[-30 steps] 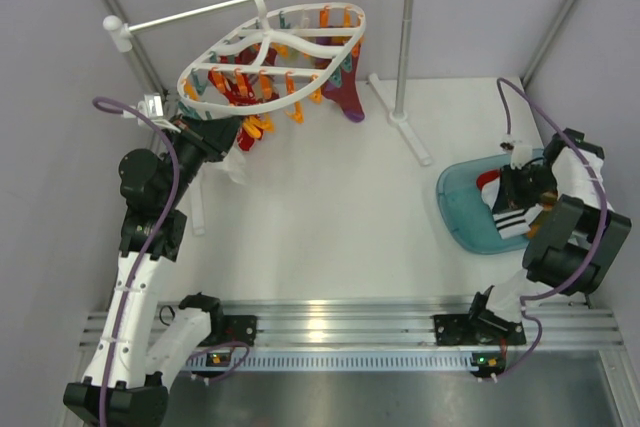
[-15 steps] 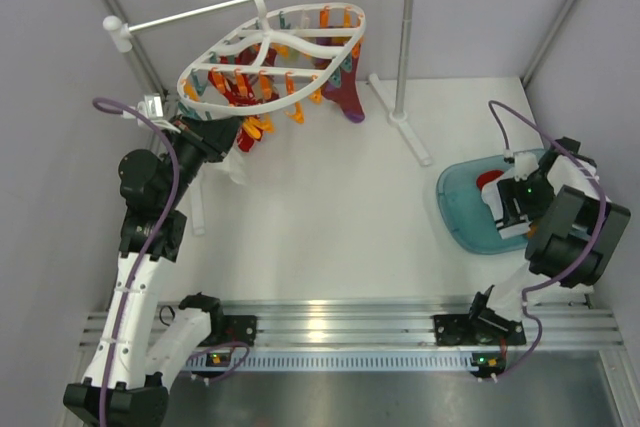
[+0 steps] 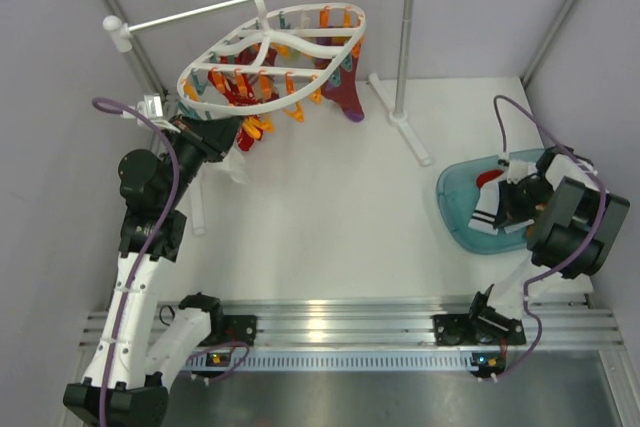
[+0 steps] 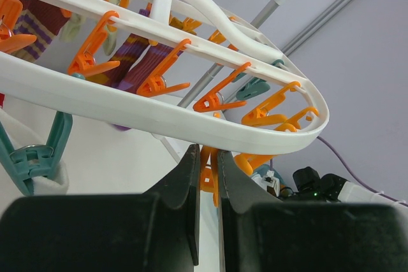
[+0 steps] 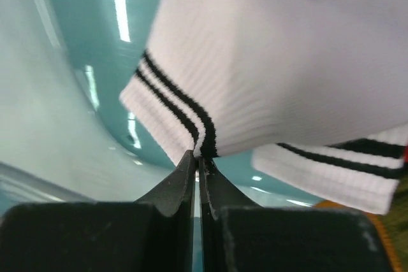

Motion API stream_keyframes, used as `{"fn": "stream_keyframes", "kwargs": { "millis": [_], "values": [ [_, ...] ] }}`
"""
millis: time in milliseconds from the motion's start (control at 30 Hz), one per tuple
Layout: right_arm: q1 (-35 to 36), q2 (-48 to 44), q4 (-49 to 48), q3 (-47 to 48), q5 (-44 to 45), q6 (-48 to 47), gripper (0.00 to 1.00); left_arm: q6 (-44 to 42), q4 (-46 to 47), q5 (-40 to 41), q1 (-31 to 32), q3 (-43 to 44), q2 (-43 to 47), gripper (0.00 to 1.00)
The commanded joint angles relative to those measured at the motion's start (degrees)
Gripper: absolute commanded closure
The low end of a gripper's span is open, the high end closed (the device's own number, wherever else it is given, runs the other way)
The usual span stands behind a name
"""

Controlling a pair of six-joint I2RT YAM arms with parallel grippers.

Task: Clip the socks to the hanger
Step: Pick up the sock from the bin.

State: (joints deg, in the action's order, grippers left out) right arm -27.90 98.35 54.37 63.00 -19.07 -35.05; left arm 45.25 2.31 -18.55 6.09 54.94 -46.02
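The white oval hanger (image 3: 270, 52) hangs from the rod, with orange and teal clips dangling from it; it also shows in the left wrist view (image 4: 159, 109). A maroon sock (image 3: 345, 97) and a purple striped sock (image 4: 137, 55) hang from its clips. My left gripper (image 3: 232, 137) sits under the hanger's near-left rim, shut on an orange clip (image 4: 210, 173). My right gripper (image 3: 505, 205) is in the blue basin (image 3: 455, 217), shut on the cuff of a white sock with black stripes (image 5: 255, 81). A red sock (image 3: 487, 178) lies in the basin beside it.
The white-and-metal rail stand (image 3: 403, 47) carries the hanger, with its foot on the table behind the basin. A second striped white cuff (image 5: 338, 176) lies in the basin (image 5: 95, 49). Grey walls close in on both sides.
My right wrist has come down over the basin. The left arm and hanger have not moved.
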Motion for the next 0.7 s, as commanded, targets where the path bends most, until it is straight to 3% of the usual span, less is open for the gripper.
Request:
{"fn": "stream_keyframes", "kwargs": {
  "millis": [0, 333, 567, 667],
  "values": [
    [0.0, -4.0, 5.5, 4.1, -12.4, 5.5, 1.0, 0.1, 0.9, 1.1, -0.3, 0.3, -0.3, 1.0],
    [2.0, -6.4, -5.2, 0.5, -27.5, 22.6, 1.0, 0.0, 0.6, 1.3, -0.3, 0.3, -0.4, 1.0],
    [6.2, -9.1, -15.4, -1.8, -26.2, 32.4, 1.0, 0.4, 1.0, 1.5, -0.3, -0.1, -1.0, 1.0],
    [7.8, -10.2, -16.1, -3.8, -22.9, 29.7, 0.96, 0.2, 1.1, 1.6, -0.3, 0.0, -1.1, 1.0]
  ]
}}
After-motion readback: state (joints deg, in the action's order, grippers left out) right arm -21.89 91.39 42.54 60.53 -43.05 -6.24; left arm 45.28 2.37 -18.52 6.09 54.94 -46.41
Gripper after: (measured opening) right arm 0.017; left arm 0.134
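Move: The right hand already pinches a white sock's striped cuff low in the bin; the orange clip it must reach, on the hanger's near edge, is about 54 cm left, 5 cm ahead and 38 cm higher. A second white cuff lies some 5 cm to this hand's right and 1 cm ahead, the red thing roughly 10 cm ahead and 2 cm left, the bin's left rim about 13 cm left and 4 cm ahead. That orange clip sits right between the left fingers. Keeping its shut-fingered pinch on the striped cuff, the right hand draws the sock left and forward, towards the bin's left rim, about 9 cm sideways and 6 cm out, while lifting it some 6 cm, most of that rise coming early. The wrist tilts roughly 30 degrees so the fingers swing out to the left. The left hand stays put, still holding the orange clip. ##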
